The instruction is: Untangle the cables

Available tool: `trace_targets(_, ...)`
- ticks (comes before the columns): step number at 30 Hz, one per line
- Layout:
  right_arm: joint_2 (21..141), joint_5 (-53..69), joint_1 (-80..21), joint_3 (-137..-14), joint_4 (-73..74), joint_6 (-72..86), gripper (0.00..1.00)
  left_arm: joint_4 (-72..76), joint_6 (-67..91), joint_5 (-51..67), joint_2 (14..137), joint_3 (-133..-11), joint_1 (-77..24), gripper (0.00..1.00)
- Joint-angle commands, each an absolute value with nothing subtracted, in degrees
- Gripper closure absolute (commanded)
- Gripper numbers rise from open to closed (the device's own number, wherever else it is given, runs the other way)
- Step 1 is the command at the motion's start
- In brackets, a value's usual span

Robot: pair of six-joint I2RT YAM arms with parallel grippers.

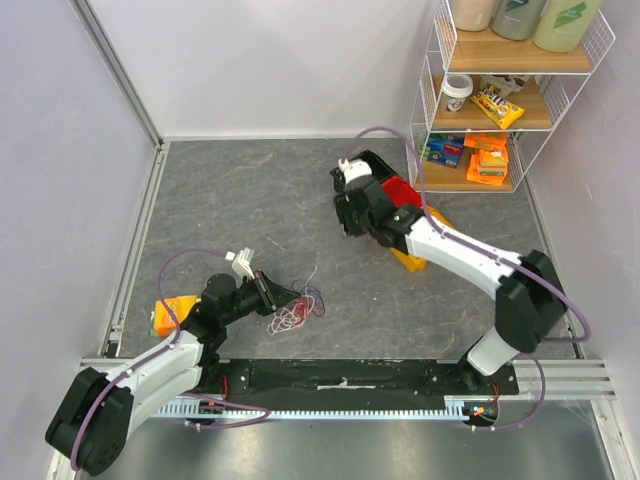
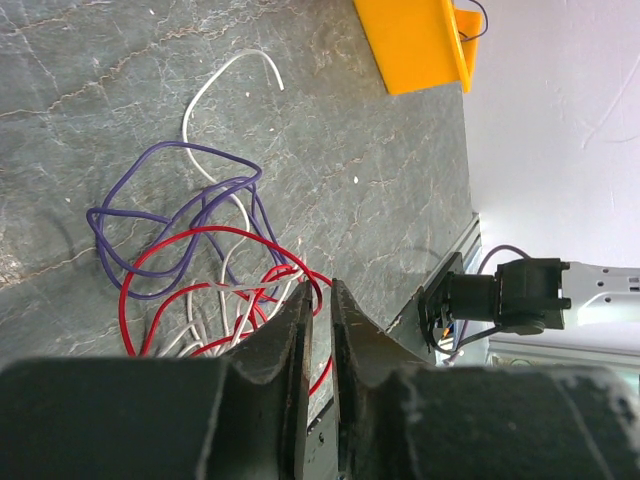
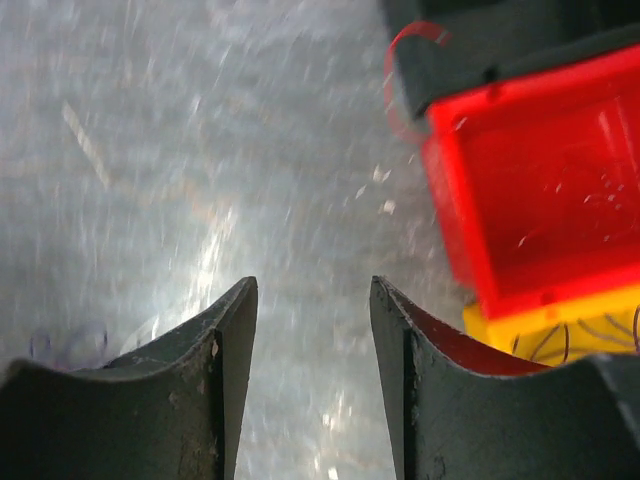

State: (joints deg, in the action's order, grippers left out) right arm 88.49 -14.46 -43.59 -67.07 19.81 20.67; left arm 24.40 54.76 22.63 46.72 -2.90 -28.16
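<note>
The cables (image 1: pixel 296 316) lie as a small red, white and purple tangle on the grey table, just right of my left gripper (image 1: pixel 272 291). In the left wrist view a red cable (image 2: pixel 200 234), a purple cable (image 2: pixel 150 215) and a white cable (image 2: pixel 215 85) loop over each other. My left gripper (image 2: pixel 320 286) has its jaws nearly together, and a red strand runs through the narrow slit between them. My right gripper (image 1: pixel 348 222) hangs open far off at the table's middle back. In its blurred wrist view the right gripper (image 3: pixel 312 285) holds nothing.
A red bin (image 1: pixel 402 190) and a yellow bin (image 1: pixel 415 256) sit under the right arm; the red bin (image 3: pixel 540 190) is close beside the right fingers. An orange box (image 1: pixel 175 316) lies by the left arm. A wire shelf (image 1: pixel 500 110) stands at the back right.
</note>
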Motion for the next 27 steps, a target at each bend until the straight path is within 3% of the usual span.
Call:
trace_targets(1,96.1,-16.5,-35.0,-76.6,18.3,30.8,0.46,27.2,54.6,22.7,45.6,1.9,-28.3,0.82)
trace_targets(4,98.5,-17.9,-31.8,-78.0,16.1,35.8,0.51,27.1,54.8,22.5,44.7,2.3,-28.3,0.82)
trace_targets(15,109.2,-15.3,-29.1,-84.5,13.6,39.2,0.52,27.0,54.3,23.1,45.2,2.1,-28.4,0.81)
trace_targets(19,109.5,-15.0,-29.0,-83.9,13.6,39.7,0.58,27.0,54.3,23.0,45.1,2.1,-28.4,0.81)
trace_targets(27,106.8,-16.5,-29.1,-80.5,12.7,39.1,0.85,27.3,54.3,23.0,46.0,1.7,-28.3,0.81)
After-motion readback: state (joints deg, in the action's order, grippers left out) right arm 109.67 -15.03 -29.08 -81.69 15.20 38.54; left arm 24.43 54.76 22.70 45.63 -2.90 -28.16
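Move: The loose red cable end, looping out where the red and black bins meet, lies about 13 cm ahead of the right hand, 4 cm to its right and 5 cm lower. From that cable, the red bin's middle is roughly 6 cm to the right at equal reach, the black bin's some 8 cm farther out and 1 cm right. The left hand, over the tangle, has that cable about 22 cm ahead, 13 cm right and 3 cm above it. The red cable hanging out at the bins' near-left corner is what the right hand reaches for: quickly forward about 13 cm and somewhat to the right, turning some 25 degrees clockwise. It then sinks about 5 cm towards the red bin's corner and, once there, closes its half-open fingers to pinch the strand beside the rim. ##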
